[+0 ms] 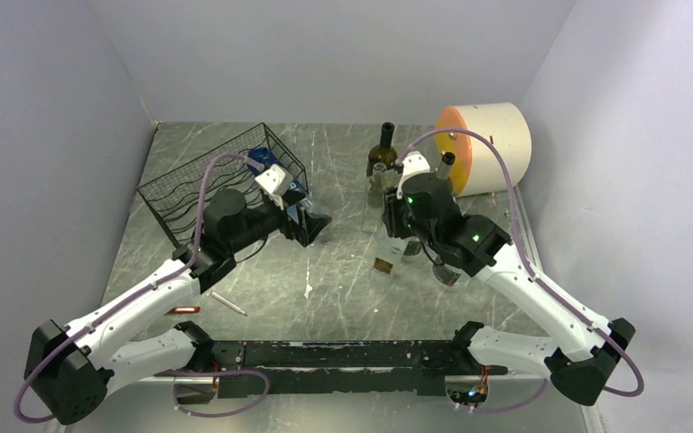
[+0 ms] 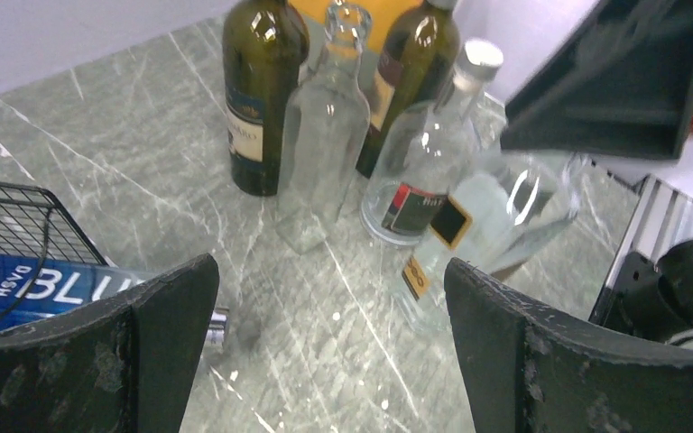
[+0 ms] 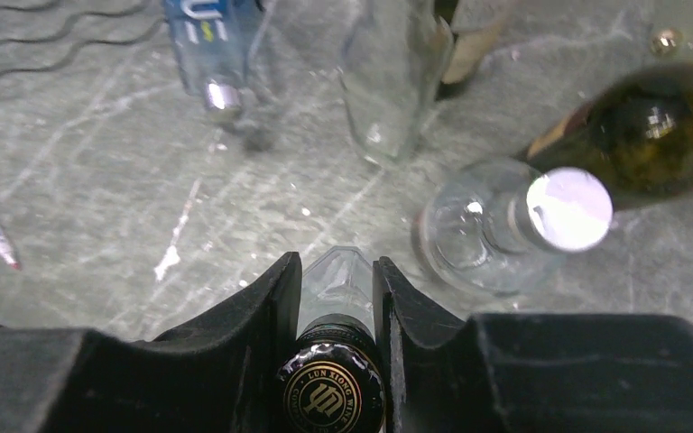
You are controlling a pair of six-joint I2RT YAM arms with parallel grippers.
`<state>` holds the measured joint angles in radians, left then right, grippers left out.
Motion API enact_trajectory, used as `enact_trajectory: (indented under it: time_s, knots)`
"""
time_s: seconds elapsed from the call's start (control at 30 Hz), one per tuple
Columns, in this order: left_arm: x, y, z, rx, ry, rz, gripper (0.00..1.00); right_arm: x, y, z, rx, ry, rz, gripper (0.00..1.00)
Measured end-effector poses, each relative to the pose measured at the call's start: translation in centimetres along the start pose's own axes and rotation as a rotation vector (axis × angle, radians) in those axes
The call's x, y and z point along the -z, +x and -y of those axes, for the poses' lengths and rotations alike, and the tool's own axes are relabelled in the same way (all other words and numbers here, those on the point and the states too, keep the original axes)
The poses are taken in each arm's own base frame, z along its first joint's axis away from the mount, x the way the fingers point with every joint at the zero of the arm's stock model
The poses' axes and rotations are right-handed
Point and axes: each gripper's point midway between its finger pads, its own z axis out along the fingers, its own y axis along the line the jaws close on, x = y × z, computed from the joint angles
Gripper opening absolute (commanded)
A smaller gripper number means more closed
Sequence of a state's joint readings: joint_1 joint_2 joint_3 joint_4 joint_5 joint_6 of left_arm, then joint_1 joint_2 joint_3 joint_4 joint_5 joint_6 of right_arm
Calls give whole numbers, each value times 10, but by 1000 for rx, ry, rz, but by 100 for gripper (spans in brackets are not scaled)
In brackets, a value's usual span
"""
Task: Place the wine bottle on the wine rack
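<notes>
My right gripper (image 3: 336, 266) is shut on the neck of a clear wine bottle, just under its black gold-printed cap (image 3: 334, 388). In the left wrist view the same bottle (image 2: 478, 225) stands tilted on the table, with a black and orange label. The top view shows the right gripper (image 1: 395, 216) over the cluster of bottles at centre right. The black wire wine rack (image 1: 207, 185) sits at the back left with a blue-labelled bottle (image 1: 266, 161) lying in it. Beside the rack's right end my left gripper (image 1: 311, 221) hangs open above bare table, nothing between its fingers (image 2: 171, 316).
A dark green bottle (image 2: 262, 90), a clear square bottle (image 2: 325, 126), a brown bottle (image 2: 415, 81) and a round clear bottle with a silver cap (image 3: 496, 225) stand close around the held one. An orange-faced white cylinder (image 1: 487, 144) lies back right. A pen (image 1: 228, 303) lies front left.
</notes>
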<state>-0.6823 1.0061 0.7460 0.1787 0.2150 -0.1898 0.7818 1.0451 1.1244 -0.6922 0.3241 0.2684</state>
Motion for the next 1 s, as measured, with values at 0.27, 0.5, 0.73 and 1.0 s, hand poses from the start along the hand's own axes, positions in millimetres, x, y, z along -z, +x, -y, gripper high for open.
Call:
enact_trajectory:
  time_s: [0.27, 0.5, 0.73, 1.0]
  knots:
    - [8, 48, 11, -28, 110, -19, 99, 12, -57, -31, -50, -140, 116, 0]
    - [8, 71, 31, -50, 262, 1, 99, 5, -74, -59, -45, -249, 118, 0]
    - [-6, 91, 43, -63, 386, -25, 99, 8, -84, -88, 18, -399, 93, 0]
    - [-9, 96, 44, -87, 410, -24, 100, 23, -91, -112, 109, -562, 107, 0]
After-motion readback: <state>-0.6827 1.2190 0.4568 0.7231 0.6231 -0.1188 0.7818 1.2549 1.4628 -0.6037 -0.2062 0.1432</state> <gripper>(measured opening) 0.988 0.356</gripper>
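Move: The clear wine bottle with the black cap already hangs by its neck from my right hand. Its middle is about 17 cm right of my open left hand, level ahead and some 10 cm lower. My right hand takes it to that left gripper, about 17 cm to its left at much the same height. An empty bottle stands about 9 cm ahead of my right hand and 3 cm left, a white-capped one 4 cm ahead and 7 cm right, both centred some 12 cm below. The blue bottle on the rack lies about 20 cm ahead of my left hand, 10 cm left and 22 cm below. Keeping my grip on the neck, I swing the clear bottle about 11 cm left and 9 cm up towards my left gripper, turning my right hand some 30 degrees counter-clockwise. My left hand, fingers still wide open, meanwhile sinks about 9 cm while easing back and then right, and turns clockwise to face the bottle's lower body. ##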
